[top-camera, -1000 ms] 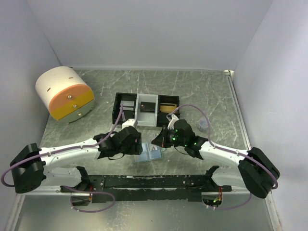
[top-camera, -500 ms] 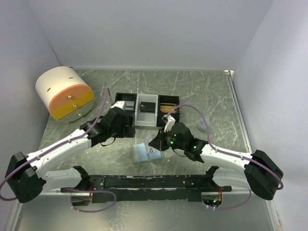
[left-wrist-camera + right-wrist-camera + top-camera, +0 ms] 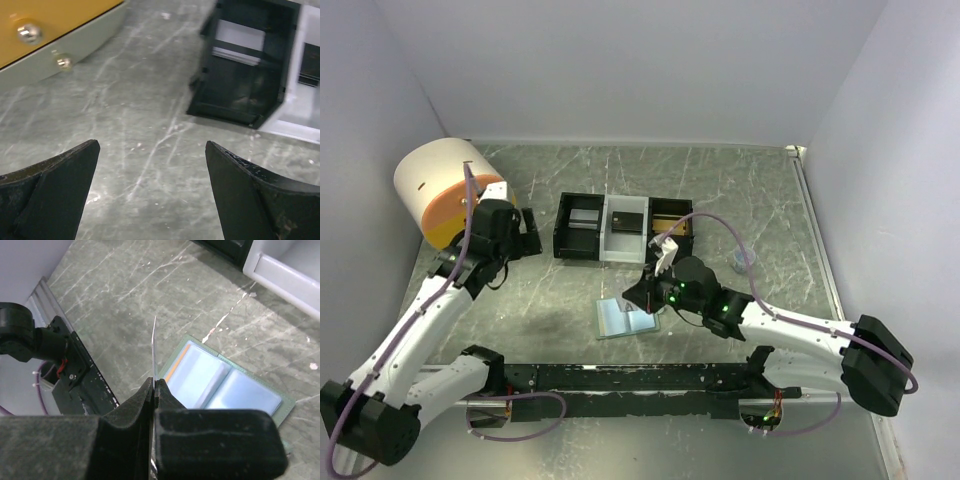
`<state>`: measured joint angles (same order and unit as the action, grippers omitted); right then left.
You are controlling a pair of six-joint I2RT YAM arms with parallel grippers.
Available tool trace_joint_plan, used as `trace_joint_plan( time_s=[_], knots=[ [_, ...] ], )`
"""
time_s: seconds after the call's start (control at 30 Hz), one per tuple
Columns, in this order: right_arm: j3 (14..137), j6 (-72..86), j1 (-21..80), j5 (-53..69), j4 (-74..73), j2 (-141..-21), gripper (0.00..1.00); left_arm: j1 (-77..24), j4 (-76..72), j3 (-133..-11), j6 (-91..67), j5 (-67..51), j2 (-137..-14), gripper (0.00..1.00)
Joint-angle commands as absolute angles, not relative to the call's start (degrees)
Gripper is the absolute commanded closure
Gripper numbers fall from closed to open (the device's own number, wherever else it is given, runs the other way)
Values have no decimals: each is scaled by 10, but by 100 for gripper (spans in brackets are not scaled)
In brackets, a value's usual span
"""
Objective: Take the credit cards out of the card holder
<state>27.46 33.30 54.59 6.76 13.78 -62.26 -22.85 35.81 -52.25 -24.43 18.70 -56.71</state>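
The card holder (image 3: pixel 620 320) lies open and flat on the table; the right wrist view shows its two pale blue panels (image 3: pixel 227 387) inside a sage-green rim. An orange edge (image 3: pixel 176 366) shows along its left panel. My right gripper (image 3: pixel 154 381) is shut on a thin credit card (image 3: pixel 154 347), seen edge-on and standing up from the fingertips just left of the holder. From above, that gripper (image 3: pixel 645 296) sits at the holder's upper right corner. My left gripper (image 3: pixel 525 232) is far to the left near the drawer unit, open over bare table (image 3: pixel 152 145).
A black-and-white three-compartment tray (image 3: pixel 620 228) stands behind the holder, with its black end (image 3: pixel 245 65) ahead of my left gripper. A round white-and-orange drawer unit (image 3: pixel 445 190) is at the back left. A small clear object (image 3: pixel 742 262) lies right of the tray.
My left arm has swung away from the holder to the left and its jaws have opened. The holder now lies open and flat. My right gripper stays shut beside it.
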Motion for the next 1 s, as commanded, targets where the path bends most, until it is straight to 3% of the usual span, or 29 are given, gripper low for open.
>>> trace_joint_plan(
  time_s=[0.0, 0.17, 0.4, 0.97],
  knots=[
    [305, 281, 556, 31, 129, -617, 100, -196, 351, -489, -227, 218, -517, 0],
    [353, 219, 561, 11, 117, -640, 100, -196, 380, -493, -255, 299, -494, 1],
    [459, 121, 571, -20, 92, -734, 100, -197, 389, -500, -261, 303, -505, 0],
    [848, -92, 573, -146, -95, -1072, 100, -196, 397, -497, -289, 388, -424, 0]
  ],
)
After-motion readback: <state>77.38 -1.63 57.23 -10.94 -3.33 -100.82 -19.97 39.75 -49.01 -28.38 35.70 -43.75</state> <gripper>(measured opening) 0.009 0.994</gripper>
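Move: The card already pinched in my right hand is bound for the left black compartment, about 18 cm ahead, 12 cm left and 10 cm below that hand. The white compartment is 17 cm ahead and 2 cm left, 10 cm below; the open card holder lies 3 cm back, 1 cm left and 12 cm down. From my left hand the left black compartment is roughly 8 cm ahead, 10 cm right and 15 cm lower. Keeping my pinch on the card, I lift my right hand some 5 cm away from the card holder, then sweep it about 14 cm forward and 11 cm left to the left black compartment, dipping slightly at the end; the wrist turns some 40 degrees, tipping the fingers further down. My empty left hand clears out leftward, then also up and a little back, turning counter-clockwise, fingers staying open. ##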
